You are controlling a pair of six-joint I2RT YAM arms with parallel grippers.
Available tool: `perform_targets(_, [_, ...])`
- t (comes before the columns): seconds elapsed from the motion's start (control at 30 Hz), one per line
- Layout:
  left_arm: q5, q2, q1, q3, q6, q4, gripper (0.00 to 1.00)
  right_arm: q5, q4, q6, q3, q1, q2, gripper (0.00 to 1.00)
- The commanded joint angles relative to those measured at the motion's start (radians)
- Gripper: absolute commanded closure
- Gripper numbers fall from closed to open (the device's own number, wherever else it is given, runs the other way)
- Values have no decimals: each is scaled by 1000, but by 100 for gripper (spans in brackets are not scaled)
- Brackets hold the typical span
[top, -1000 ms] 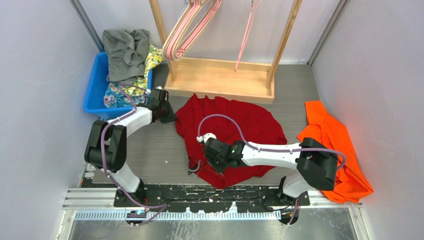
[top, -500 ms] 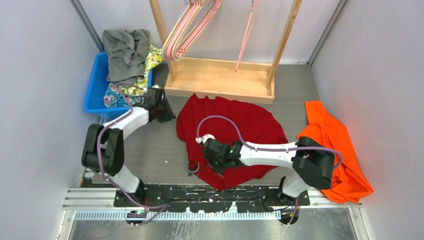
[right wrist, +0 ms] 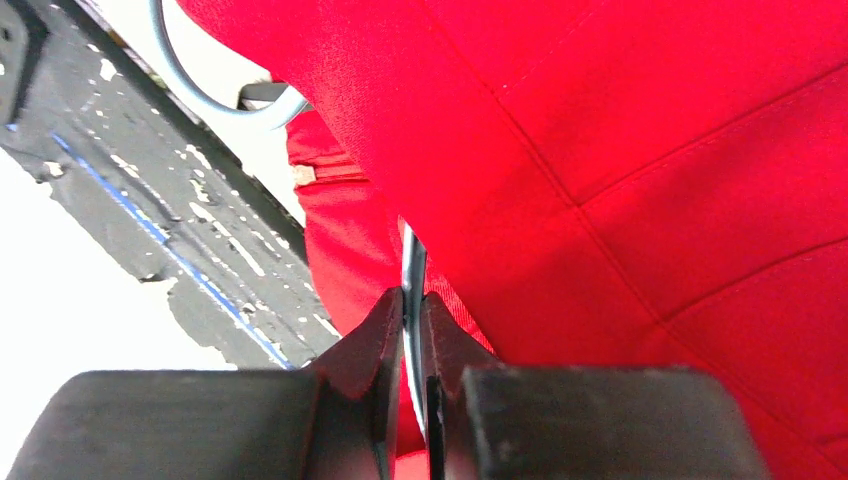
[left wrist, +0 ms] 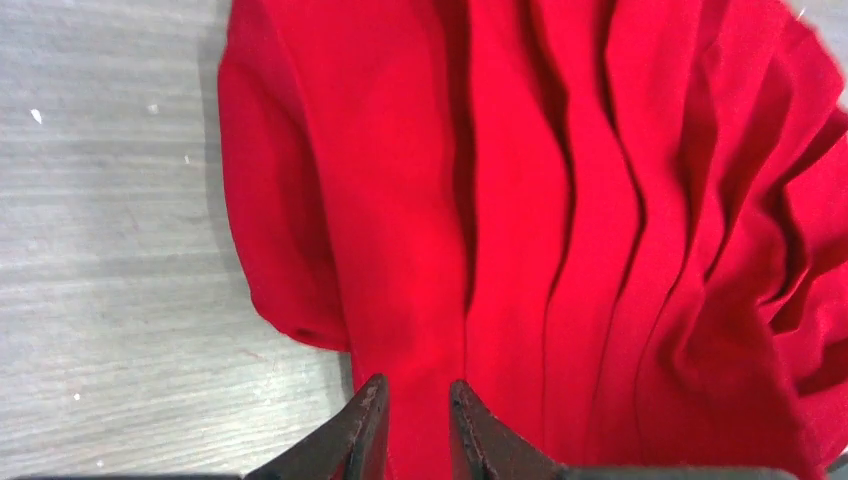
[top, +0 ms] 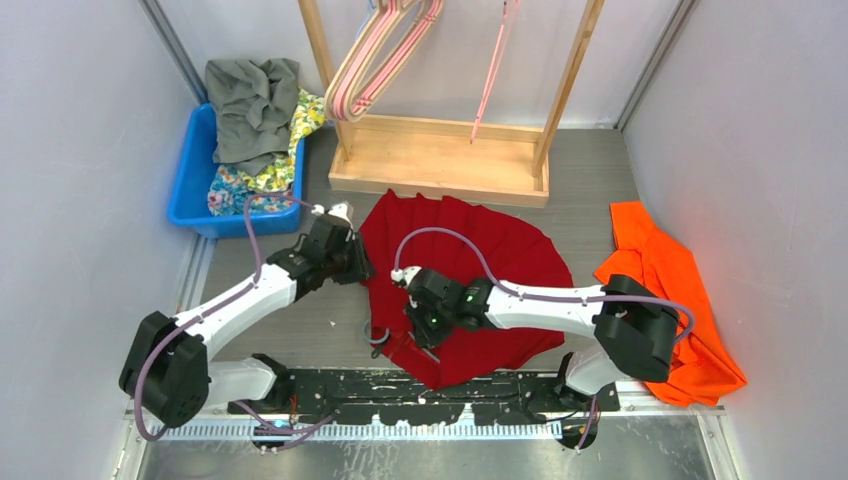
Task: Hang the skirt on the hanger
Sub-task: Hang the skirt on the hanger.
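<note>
The red pleated skirt [top: 500, 260] lies spread on the grey table in the top view. My right gripper [top: 428, 322] rests on its near left part, shut on the thin grey bar of the hanger [right wrist: 411, 262]. The hanger's hook [top: 378, 337] pokes out from the skirt's near edge; most of the rest is hidden under fabric. My left gripper [top: 357, 267] sits at the skirt's left edge. In the left wrist view its jaws [left wrist: 415, 387] stand slightly open over the red cloth [left wrist: 560, 200], gripping nothing.
A wooden rack [top: 440, 160] with pink hangers [top: 380, 60] stands at the back. A blue bin [top: 190, 185] of clothes sits at the back left. An orange garment [top: 670, 290] lies on the right. The black base plate [top: 330, 385] runs along the near edge.
My left arm swung from beside the blue bin to the skirt's left edge and its jaws opened a little. The right gripper kept its hold on the hanger and barely shifted.
</note>
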Motion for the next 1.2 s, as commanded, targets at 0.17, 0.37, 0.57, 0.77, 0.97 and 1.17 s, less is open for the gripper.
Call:
perform_targets(0.17, [-120,-199,-47,-78,-53,-63,71,-173,113,32,-33,-58,-164,99])
perform_targets(0.37, [-174,-314,-47,-25,-47,-172,71,-187,70,18,-20,-96,-241,99])
perform_targets(0.57, [-182,-368,-48,-24,-48,-214,71,-229,86,35,-47,-187,-331,99])
perform_targets(0.77, [-142,-403,-65,-80,-65,-215,71,-260,133,68,-70,-245,-379,99])
perform_targets(0.97, [-136,-401,-150,-115,-88,-213,71,-312,190,104,-93,-316,-416,99])
perform_targets(1.17, [-190,-419,-258,-111,-122,-237,72,-397,221,140,-87,-379,-444,99])
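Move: The right hand already pinches the grey-blue hanger low over the skirt; the hanger's free end lies about 10 cm to its left and 2 cm ahead, while the skirt's waist corner is some 4 cm left and 1 cm back. From the empty left hand, that free end is roughly 13 cm back, 3 cm right and 5 cm lower, with the waist corner about 16 cm back and 6 cm right, some 6 cm lower. Upward, by some 11 cm, goes the right hand, still pinching the hanger bar; partway it adds 5 cm forward and a little right, rolling nearly 30 degrees so its left side rises. The left hand, fingers kept part-open and empty, draws back from the skirt's left edge, dips slightly, rises to the left, then heads back again with a slight sink to the right. ##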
